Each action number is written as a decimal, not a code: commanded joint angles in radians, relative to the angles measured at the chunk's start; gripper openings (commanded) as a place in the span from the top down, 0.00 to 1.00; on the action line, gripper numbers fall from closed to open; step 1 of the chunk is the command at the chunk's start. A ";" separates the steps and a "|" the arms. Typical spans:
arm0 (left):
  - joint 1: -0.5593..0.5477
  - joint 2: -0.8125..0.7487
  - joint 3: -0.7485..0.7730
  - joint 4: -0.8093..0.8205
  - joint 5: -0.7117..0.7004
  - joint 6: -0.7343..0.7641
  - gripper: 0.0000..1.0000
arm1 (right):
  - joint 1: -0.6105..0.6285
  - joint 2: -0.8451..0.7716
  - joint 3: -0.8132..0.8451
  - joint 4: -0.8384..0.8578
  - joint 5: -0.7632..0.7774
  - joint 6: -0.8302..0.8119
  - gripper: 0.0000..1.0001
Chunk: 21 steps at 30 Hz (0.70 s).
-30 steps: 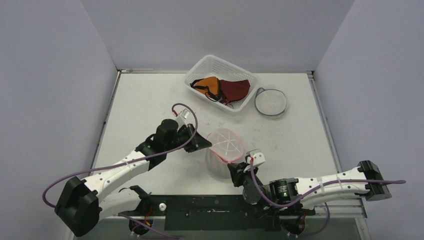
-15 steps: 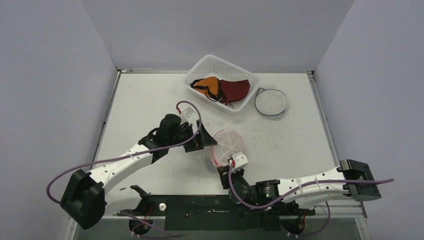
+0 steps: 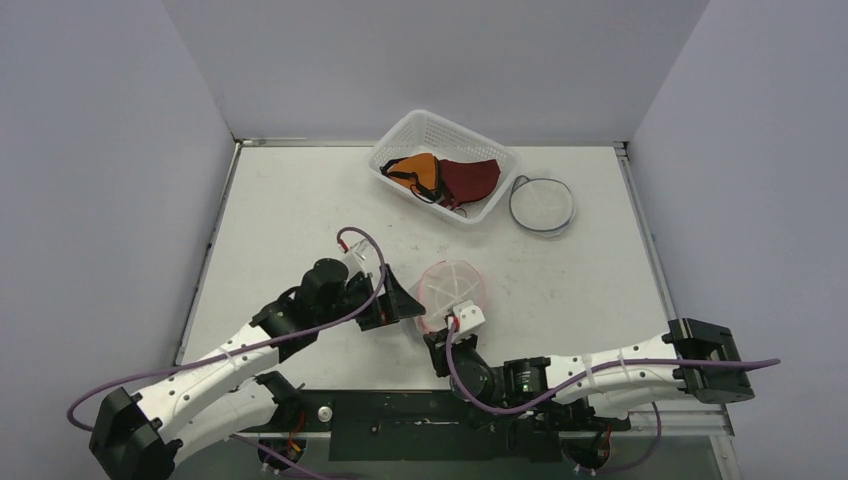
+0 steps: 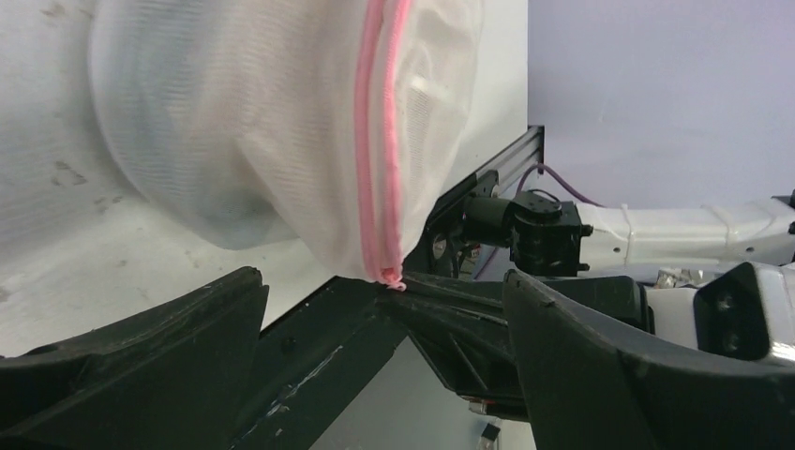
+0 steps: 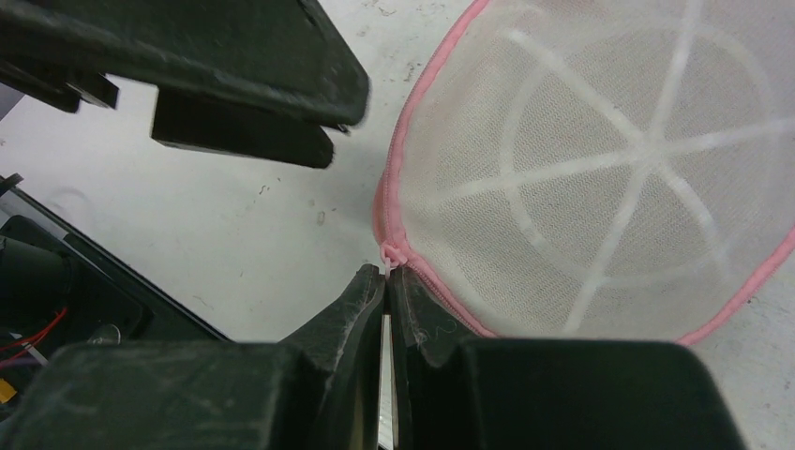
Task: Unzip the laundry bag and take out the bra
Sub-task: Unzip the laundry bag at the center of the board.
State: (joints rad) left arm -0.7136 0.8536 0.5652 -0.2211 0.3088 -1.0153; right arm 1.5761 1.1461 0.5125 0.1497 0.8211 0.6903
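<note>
The laundry bag point(image 3: 455, 288) is a round white mesh pouch with a pink zipper point(image 4: 380, 141), lying mid-table. My right gripper point(image 5: 387, 272) is shut on the small zipper pull point(image 5: 387, 253) at the bag's near-left edge, and it shows at that edge from above point(image 3: 432, 332). My left gripper point(image 4: 380, 281) stands wide open just left of the bag point(image 4: 281, 122), with nothing between its fingers point(image 5: 234, 66); from above it is at the bag's left side point(image 3: 405, 300). The bra is hidden; nothing shows clearly through the mesh point(image 5: 581, 159).
A white plastic basket point(image 3: 400, 140) at the back holds an orange and a dark red garment point(image 3: 470, 178). A flat round mesh bag with a dark rim point(image 3: 541, 203) lies to its right. The black base rail point(image 3: 420, 425) runs along the near edge.
My left gripper has opened, let go of the bag's left edge and drawn back a little. The right gripper has slid left along the bag's near edge with the zipper pull.
</note>
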 commanded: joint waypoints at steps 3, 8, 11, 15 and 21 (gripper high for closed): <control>-0.103 0.128 0.029 0.196 -0.053 -0.088 0.11 | -0.007 0.022 0.053 0.051 -0.009 -0.004 0.95; -0.104 0.155 0.022 0.235 -0.091 -0.090 0.32 | -0.001 0.027 0.047 0.042 -0.002 0.013 0.95; -0.103 0.166 0.021 0.230 -0.112 -0.078 0.53 | 0.001 0.023 0.048 0.034 0.004 0.018 0.95; -0.098 0.165 0.019 0.228 -0.137 -0.068 0.79 | 0.009 0.015 0.053 0.006 0.022 0.025 0.95; -0.079 0.162 0.013 0.223 -0.144 -0.057 1.00 | 0.031 -0.019 0.045 -0.060 0.056 0.060 0.95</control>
State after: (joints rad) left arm -0.8097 1.0199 0.5655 -0.0532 0.1932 -1.0897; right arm 1.5845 1.1671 0.5270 0.1333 0.8330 0.7116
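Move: Just off the left hand's open fingers, the pink zipper line of the laundry bag lies about 3 cm to the right, 1 cm ahead and 2 cm below. The zip's end, already pinched in the right fingers, is roughly 3 cm back, 5 cm right and 3 cm down from the left hand, and the bag's body about 3 cm ahead, 8 cm right and 6 cm lower. From the right hand, that grasping spot is some 4 cm ahead, 2 cm left and 1 cm up. Swinging about 3 cm to the right and dipping nearly 2 cm, the open left hand brings its fingers onto the pink zipper line, eases some 2 cm forward from its rearmost point while closing, and pinches the line a few centimetres ahead of the right fingers. The right hand holds almost still and keeps its pinch on the zip's end. ##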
